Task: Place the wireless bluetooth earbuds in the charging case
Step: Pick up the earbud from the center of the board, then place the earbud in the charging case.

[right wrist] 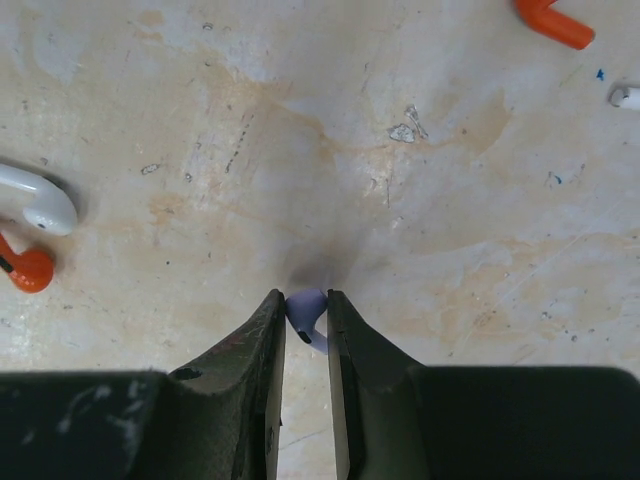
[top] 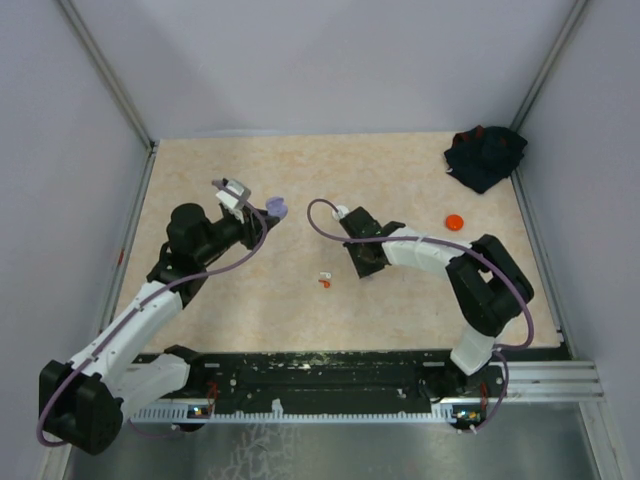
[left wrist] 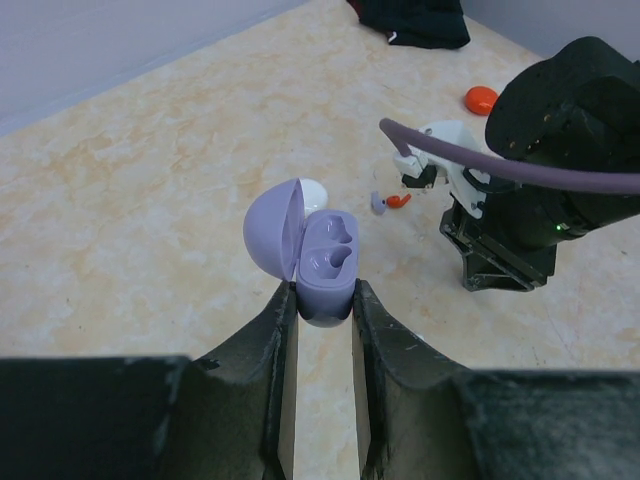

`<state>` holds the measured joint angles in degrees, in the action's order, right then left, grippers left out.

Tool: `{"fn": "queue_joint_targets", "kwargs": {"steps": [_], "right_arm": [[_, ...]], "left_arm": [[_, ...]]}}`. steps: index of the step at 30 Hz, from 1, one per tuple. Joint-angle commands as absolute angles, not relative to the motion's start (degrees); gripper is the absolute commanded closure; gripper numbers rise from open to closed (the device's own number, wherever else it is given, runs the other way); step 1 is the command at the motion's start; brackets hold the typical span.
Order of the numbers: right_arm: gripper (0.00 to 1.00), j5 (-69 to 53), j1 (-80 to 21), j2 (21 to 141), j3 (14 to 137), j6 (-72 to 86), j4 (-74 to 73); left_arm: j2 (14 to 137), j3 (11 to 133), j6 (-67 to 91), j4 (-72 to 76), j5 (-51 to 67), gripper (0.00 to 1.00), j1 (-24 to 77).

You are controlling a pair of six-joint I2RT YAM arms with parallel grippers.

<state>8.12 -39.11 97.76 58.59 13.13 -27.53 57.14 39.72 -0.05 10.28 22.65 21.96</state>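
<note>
My left gripper (left wrist: 325, 300) is shut on the base of an open lavender charging case (left wrist: 328, 262). Its lid is swung left and both wells are empty. In the top view this gripper (top: 266, 213) holds the case (top: 277, 208) left of centre. My right gripper (right wrist: 302, 305) is shut on a purple earbud (right wrist: 306, 318) right at the table surface, and it shows in the top view (top: 362, 267). A white earbud (right wrist: 38, 203) and a red earbud (right wrist: 27, 270) lie left of it. Another red earbud (right wrist: 556, 23) lies at the far right.
A white round case (top: 342, 212) sits by the right arm's wrist. An orange case (top: 455, 222) lies further right. A black cloth (top: 485, 156) is bunched in the back right corner. A purple bit (left wrist: 378, 203) and a red bit (left wrist: 399, 200) lie beyond the lavender case.
</note>
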Motion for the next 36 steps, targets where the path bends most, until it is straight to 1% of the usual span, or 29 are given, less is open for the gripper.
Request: {"fn": "queue_joint_targets", "kwargs": {"steps": [1,7,18,22,26,36], "right_arm": [[0.80,8.8,-38.5,90.5,59.8,12.7,-26.8],[0.81,7.8,-38.7,82.9,60.8,12.2,-25.2],[0.83,8.0,-43.5,71.9,64.4,13.1,-14.7],[0.83,7.4,-45.9,70.1,64.6,13.7,-8.4],[0.83,4.3,-47.2,69.2,64.3,15.0,-1.3],[0.83,-2.5,-50.7,67.4,61.6,16.8,11.5]], "left_arm": [[54.8,36.7,0.7,17.9,26.6,0.99,21.5],[53.7,33.8,1.4,24.4,28.7,0.96,21.4],[52.0,28.7,3.0,35.2,30.4,0.97,21.4],[50.1,24.7,3.2,42.7,30.3,0.98,21.4],[50.0,20.6,3.4,51.7,31.1,0.99,21.4],[51.4,20.5,4.0,54.3,35.3,0.99,21.4]]}}
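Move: The purple earbud is already between the right fingertips, down at the board. The lilac charging case it is meant for sits open in the left hand, about 16 cm to the right hand's left, 4 cm farther out and some 23 cm higher. At board level, a white earbud lies about 8 cm to the left, level with the hand, and a red one 8 cm left, 2 cm back. From the left hand the purple earbud is some 17 cm right, 4 cm back and 23 cm below. The purple earbud, still pinched in the right fingertips, is carried up off the board by nearly 30 cm, first almost straight up, then also about 12 cm left towards the case. Meanwhile the right wrist swings some 60 degrees, bringing the fingers from pointing down to nearly level, aimed left and forward. The left hand keeps the case, draws it back about 5 cm and up 3 cm, and tips its fingers upward. ##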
